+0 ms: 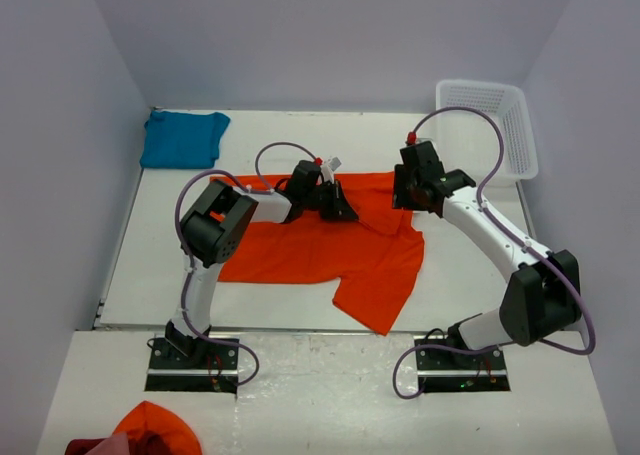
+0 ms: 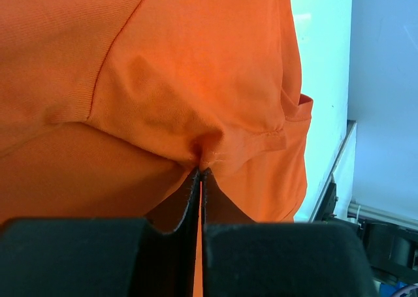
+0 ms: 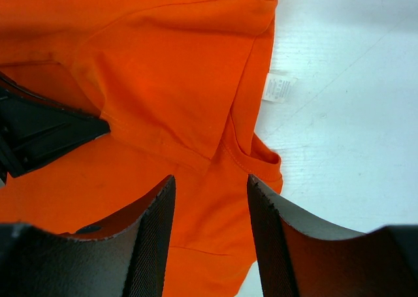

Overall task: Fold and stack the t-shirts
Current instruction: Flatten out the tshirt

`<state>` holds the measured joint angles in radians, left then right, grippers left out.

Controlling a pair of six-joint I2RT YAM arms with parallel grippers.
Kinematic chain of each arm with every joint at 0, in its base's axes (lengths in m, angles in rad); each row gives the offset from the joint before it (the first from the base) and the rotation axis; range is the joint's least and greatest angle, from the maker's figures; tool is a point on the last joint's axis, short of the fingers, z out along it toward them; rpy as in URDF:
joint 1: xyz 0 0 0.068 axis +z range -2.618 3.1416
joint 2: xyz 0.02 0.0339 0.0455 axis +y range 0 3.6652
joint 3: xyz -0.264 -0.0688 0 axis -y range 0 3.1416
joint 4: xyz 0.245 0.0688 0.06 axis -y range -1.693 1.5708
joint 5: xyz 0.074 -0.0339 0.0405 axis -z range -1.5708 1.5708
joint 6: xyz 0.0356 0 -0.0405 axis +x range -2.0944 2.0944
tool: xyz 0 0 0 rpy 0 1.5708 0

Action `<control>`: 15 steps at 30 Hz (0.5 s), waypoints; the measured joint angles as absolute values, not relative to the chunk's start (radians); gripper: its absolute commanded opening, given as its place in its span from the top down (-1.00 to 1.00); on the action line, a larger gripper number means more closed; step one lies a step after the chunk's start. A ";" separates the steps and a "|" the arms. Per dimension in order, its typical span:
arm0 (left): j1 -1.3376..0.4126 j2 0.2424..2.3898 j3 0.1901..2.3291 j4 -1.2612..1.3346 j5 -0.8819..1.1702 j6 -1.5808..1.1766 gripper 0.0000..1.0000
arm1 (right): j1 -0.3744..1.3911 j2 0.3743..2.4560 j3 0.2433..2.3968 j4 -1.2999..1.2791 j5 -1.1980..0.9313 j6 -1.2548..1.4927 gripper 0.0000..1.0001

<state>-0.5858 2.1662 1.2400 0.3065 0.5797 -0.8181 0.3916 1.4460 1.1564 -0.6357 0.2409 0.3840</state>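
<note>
The orange t-shirt [image 1: 300, 250] lies spread, partly rumpled, across the middle of the table. My left gripper [image 1: 337, 206] is over its middle, right of centre, shut on a pinch of the orange fabric [image 2: 196, 68], which puckers at the closed fingertips [image 2: 200, 171]. My right gripper [image 1: 408, 197] hovers open over the shirt's right far part, near the collar [image 3: 261, 155] and the white label [image 3: 279, 87]; nothing sits between its fingers [image 3: 210, 179]. The teal-blue t-shirt [image 1: 183, 138] lies folded at the far left corner, away from both grippers.
A white plastic basket [image 1: 495, 125] stands at the far right against the wall. Orange and red cloth [image 1: 150, 430] is bunched on the near ledge at the left. White walls close in on both sides and the back.
</note>
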 measured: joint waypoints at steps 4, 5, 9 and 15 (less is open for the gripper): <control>-0.586 2.166 1.240 0.305 0.580 -0.817 1.00 | 0.392 1.451 1.155 -0.635 0.241 0.389 -0.03; -0.586 2.165 1.240 0.303 0.580 -0.816 1.00 | 0.392 1.455 1.154 -0.635 0.241 0.394 -0.05; -0.586 2.153 1.240 0.290 0.580 -0.815 1.00 | 0.392 1.489 1.142 -0.620 0.240 0.455 -0.03; -0.584 2.128 1.240 0.287 0.581 -0.806 1.00 | 0.381 1.559 1.071 -0.571 0.186 0.578 0.13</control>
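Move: The folded-over flap of the orange t-shirt ends in a hemmed corner, which lies about 12 cm below the right hand, some 2 cm back and level with it sideways. From the right hand, the white label is about 4 cm ahead and 6 cm right, and a raised fold on the shirt's edge is some 3 cm back and 6 cm right. The left fingers already pinch the flap's hem; from them the corner is about 10 cm right and 4 cm back. Still pinching the flap's hem, the left fingers wait, then lift it about 1.5 cm straight up. Meanwhile the right hand sinks some 6 cm towards the hemmed corner, speeding up as it goes, with a slight drift left and back; its wrist tips further down and turns clockwise, fingers staying half open around nothing. ##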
